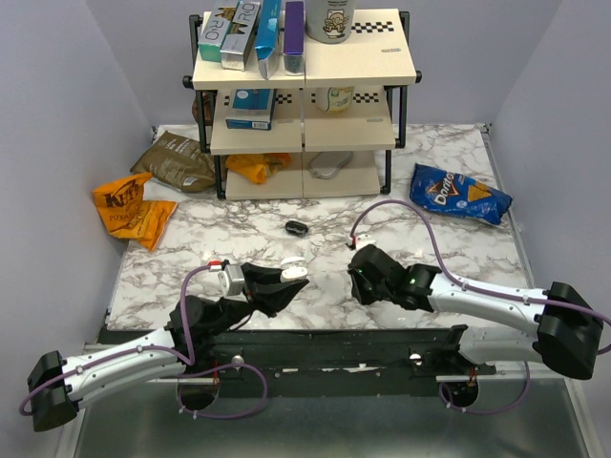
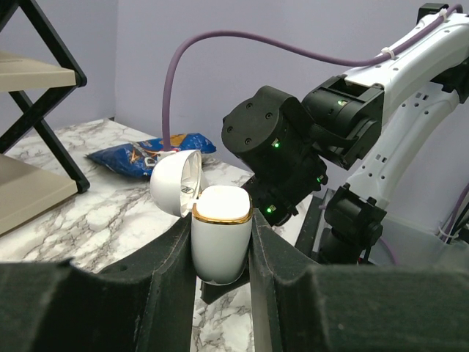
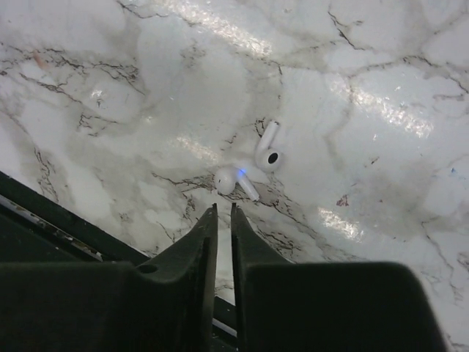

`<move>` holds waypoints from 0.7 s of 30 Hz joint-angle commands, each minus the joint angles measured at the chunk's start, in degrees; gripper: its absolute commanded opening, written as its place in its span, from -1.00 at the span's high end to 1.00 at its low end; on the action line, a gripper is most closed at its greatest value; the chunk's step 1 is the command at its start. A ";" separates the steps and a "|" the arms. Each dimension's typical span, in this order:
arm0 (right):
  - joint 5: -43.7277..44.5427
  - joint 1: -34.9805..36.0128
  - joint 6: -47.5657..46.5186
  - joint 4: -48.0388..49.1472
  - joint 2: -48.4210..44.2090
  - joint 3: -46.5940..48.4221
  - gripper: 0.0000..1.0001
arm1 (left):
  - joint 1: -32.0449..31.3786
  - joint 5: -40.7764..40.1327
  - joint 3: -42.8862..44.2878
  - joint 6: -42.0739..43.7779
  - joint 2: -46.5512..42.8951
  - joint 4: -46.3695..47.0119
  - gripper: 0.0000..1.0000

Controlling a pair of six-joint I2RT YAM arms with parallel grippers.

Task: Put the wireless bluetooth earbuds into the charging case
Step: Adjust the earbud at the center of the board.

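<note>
The charging case (image 2: pixel 218 242) here is white with a gold rim, its lid (image 2: pixel 176 182) hinged open to the left. My left gripper (image 2: pixel 220 220) is shut on its body and holds it upright high above the table; the top view shows the case (image 1: pixel 295 272) at the left gripper (image 1: pixel 284 280). Two white stemmed earbuds lie touching on the marble, one (image 3: pixel 268 151) behind the other (image 3: pixel 234 180), which shows a blue light. My right gripper (image 3: pixel 224 208) hangs just short of the nearer bud, its jaws a narrow slit apart with nothing between them. From above, the right gripper (image 1: pixel 357 275) hides the buds.
A small black oval object (image 1: pixel 296 227) lies mid-table. A shelf rack (image 1: pixel 305 114) with boxes stands at the back. A blue chip bag (image 1: pixel 460 195) lies right, orange bags (image 1: pixel 130 208) and a brown bag (image 1: pixel 176 160) left. The two grippers face each other closely.
</note>
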 commanded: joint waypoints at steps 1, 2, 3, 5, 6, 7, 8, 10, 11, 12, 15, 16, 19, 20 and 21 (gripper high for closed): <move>3.83 0.14 3.95 -2.73 0.85 -1.14 0.71 | -0.46 -0.91 0.79 0.15 -0.69 -0.12 1.00; 3.83 0.14 4.39 -2.82 1.21 -1.14 0.80 | -0.37 -0.91 0.79 0.06 -0.61 -0.03 1.00; 3.56 0.14 4.83 -2.74 1.73 -1.14 0.96 | -0.46 -0.83 0.79 0.15 -0.61 -0.03 1.00; 1.99 0.05 4.92 -2.47 2.26 -1.14 0.99 | -0.46 -0.82 0.79 -0.11 -0.61 -0.12 1.00; 1.37 0.05 4.66 -1.78 2.44 -1.31 0.99 | -0.46 -0.82 0.70 -0.11 -0.69 -0.12 1.00; 1.19 0.14 4.66 -1.68 2.70 -1.40 0.99 | -0.54 -0.91 0.70 -0.20 -0.78 -0.12 1.00; 0.75 0.05 4.49 -1.51 3.49 -1.40 0.99 | -0.54 -0.83 0.61 -0.29 -0.87 -0.12 1.00; -0.13 0.05 4.05 -0.89 4.37 -1.22 0.99 | -0.63 -0.91 0.35 -0.55 -0.78 0.23 1.00; -0.91 0.05 3.96 -0.72 5.42 -1.05 0.99 | -0.63 -1.00 0.26 -0.73 -0.87 0.32 1.00; -1.36 0.14 3.87 0.07 5.86 -0.87 0.99 | -0.72 -1.00 0.26 -0.73 -0.78 0.41 1.00; -2.32 0.14 3.69 1.48 7.96 -0.61 0.99 | -0.81 -1.00 0.09 -1.08 -0.78 0.24 1.00; -2.33 0.05 3.61 1.57 8.67 -0.43 0.99 | -0.72 -1.09 0.09 -1.08 -0.96 0.23 1.00; -2.59 0.05 3.60 2.89 10.61 0.09 0.99 | -0.98 -1.26 0.09 -1.34 -1.31 -0.20 1.00; -2.50 0.05 3.69 3.15 11.05 0.18 0.99 | -0.98 -1.35 0.09 -1.26 -1.48 -0.47 1.00; -2.15 0.05 3.78 3.41 11.49 0.44 0.99 | -0.98 -1.44 0.09 -1.43 -1.57 -0.73 1.00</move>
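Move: Just below the right hand lies the nearer earbud, about 2 cm ahead, 1 cm to its left and some 5 cm down. The other earbud lies about 5 cm ahead of the hand, neither left nor right, also on the table; the black case stands farther off, some 14 cm ahead and 14 cm left. From the left hand, the nearer earbud is about 6 cm ahead, 13 cm right and 25 cm down. Closing its part-open fingers fully on nothing, the right hand sinks about 4 cm towards the nearer earbud, at first edging barely a centimetre to the right, later drawing back about 1 cm. The wrist tips the fingers some 5–10 degrees steeper. The shut tips end close beside the earbud's head; whether they touch can't be seen. ##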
